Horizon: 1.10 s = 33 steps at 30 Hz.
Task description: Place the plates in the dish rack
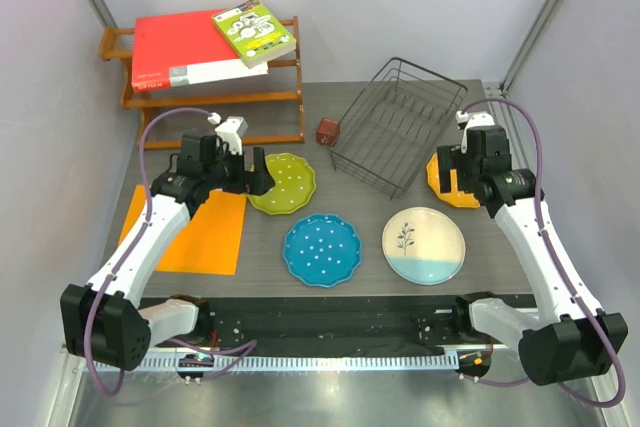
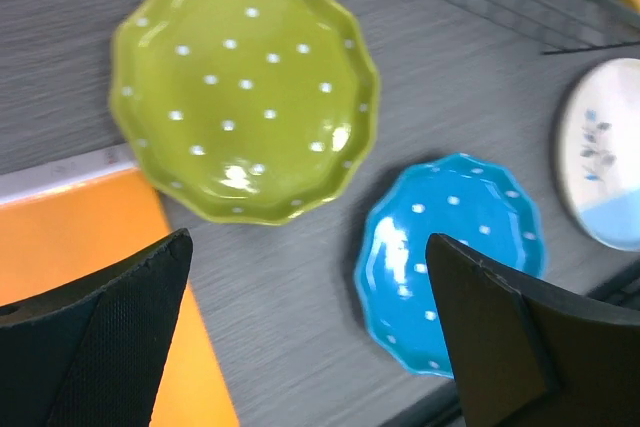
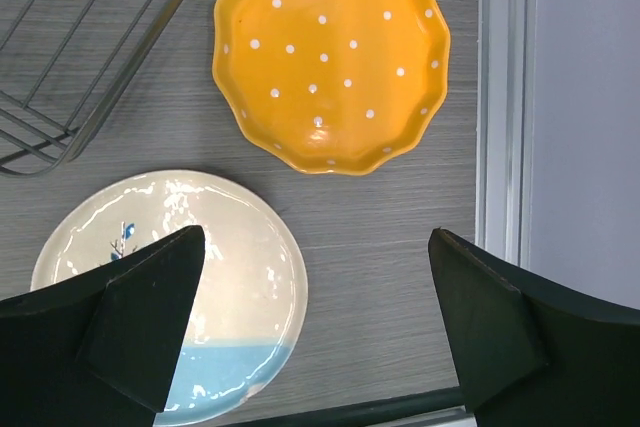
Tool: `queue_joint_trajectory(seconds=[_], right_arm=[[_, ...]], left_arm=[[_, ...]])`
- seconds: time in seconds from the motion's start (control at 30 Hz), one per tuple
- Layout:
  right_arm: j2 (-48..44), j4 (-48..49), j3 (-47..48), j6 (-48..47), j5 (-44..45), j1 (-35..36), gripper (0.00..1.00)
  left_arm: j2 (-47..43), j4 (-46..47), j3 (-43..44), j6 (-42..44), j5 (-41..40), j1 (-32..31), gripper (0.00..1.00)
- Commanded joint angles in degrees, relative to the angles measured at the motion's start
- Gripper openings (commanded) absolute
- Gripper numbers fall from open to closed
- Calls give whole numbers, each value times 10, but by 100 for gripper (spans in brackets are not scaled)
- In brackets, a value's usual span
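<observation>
Four plates lie flat on the grey table. My left gripper (image 1: 252, 173) (image 2: 310, 242) hangs open over the lime green plate (image 1: 285, 185) (image 2: 243, 87). My right gripper (image 1: 456, 173) (image 3: 317, 235) is open too, above the orange-yellow plate (image 1: 438, 179) (image 3: 330, 55). Neither gripper holds anything. The black wire dish rack (image 1: 398, 127) (image 3: 80, 47) stands empty at the back, left of the right gripper.
A flat orange mat (image 1: 195, 232) (image 2: 80, 237) lies under the left arm. The wooden shelf (image 1: 270, 97) at the back left carries a red book and a green book. A small brown block (image 1: 327, 131) sits left of the rack. A metal rail (image 3: 500, 97) edges the table's right side.
</observation>
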Motion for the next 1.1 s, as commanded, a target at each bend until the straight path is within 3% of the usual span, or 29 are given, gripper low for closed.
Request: queue_joint_trajectory(seconds=[0.0, 0.1, 0.17, 0.33, 0.5, 0.63, 1.07], right_arm=[[26, 42, 50, 30, 0, -9, 100], [59, 44, 95, 37, -39, -36, 100], [69, 61, 111, 65, -16, -37, 94], [120, 68, 146, 102, -11, -37, 86], [177, 63, 170, 142, -28, -43, 71], [242, 65, 194, 158, -34, -45, 61], [409, 63, 322, 182, -40, -57, 58]], left_arm=[[-6, -4, 24, 31, -163, -2, 99], [5, -26, 47, 39, -335, 12, 100], [6, -22, 53, 48, -383, 12, 99], [-13, -15, 53, 52, -351, 12, 99], [-23, -16, 44, 47, -288, 11, 99], [-22, -9, 35, 66, -298, 9, 100], [-22, -5, 8, 76, -297, 9, 99]])
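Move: Ahead of the right hand by roughly 14 cm, 5 cm to its right and 19 cm below lies the yellow plate. The dish rack's middle is about 20 cm ahead and 14 cm left of that hand, the cream plate 7 cm back and 10 cm left. From the left hand, the green plate is about 9 cm ahead, 3 cm right and 18 cm down; the blue plate 9 cm back and 13 cm right; the orange folder 6 cm back and 18 cm left. Reaching forward some 15 cm, the open right hand first lifts about 4 cm, then sinks about 9 towards the rack-side rim of the yellow plate, narrowing its fingers to about 60% and turning clockwise. The left hand swings about 10 cm left in the first half, away from the green plate towards the orange folder, twisting counter-clockwise with its left side rising, then hovers wide open. ##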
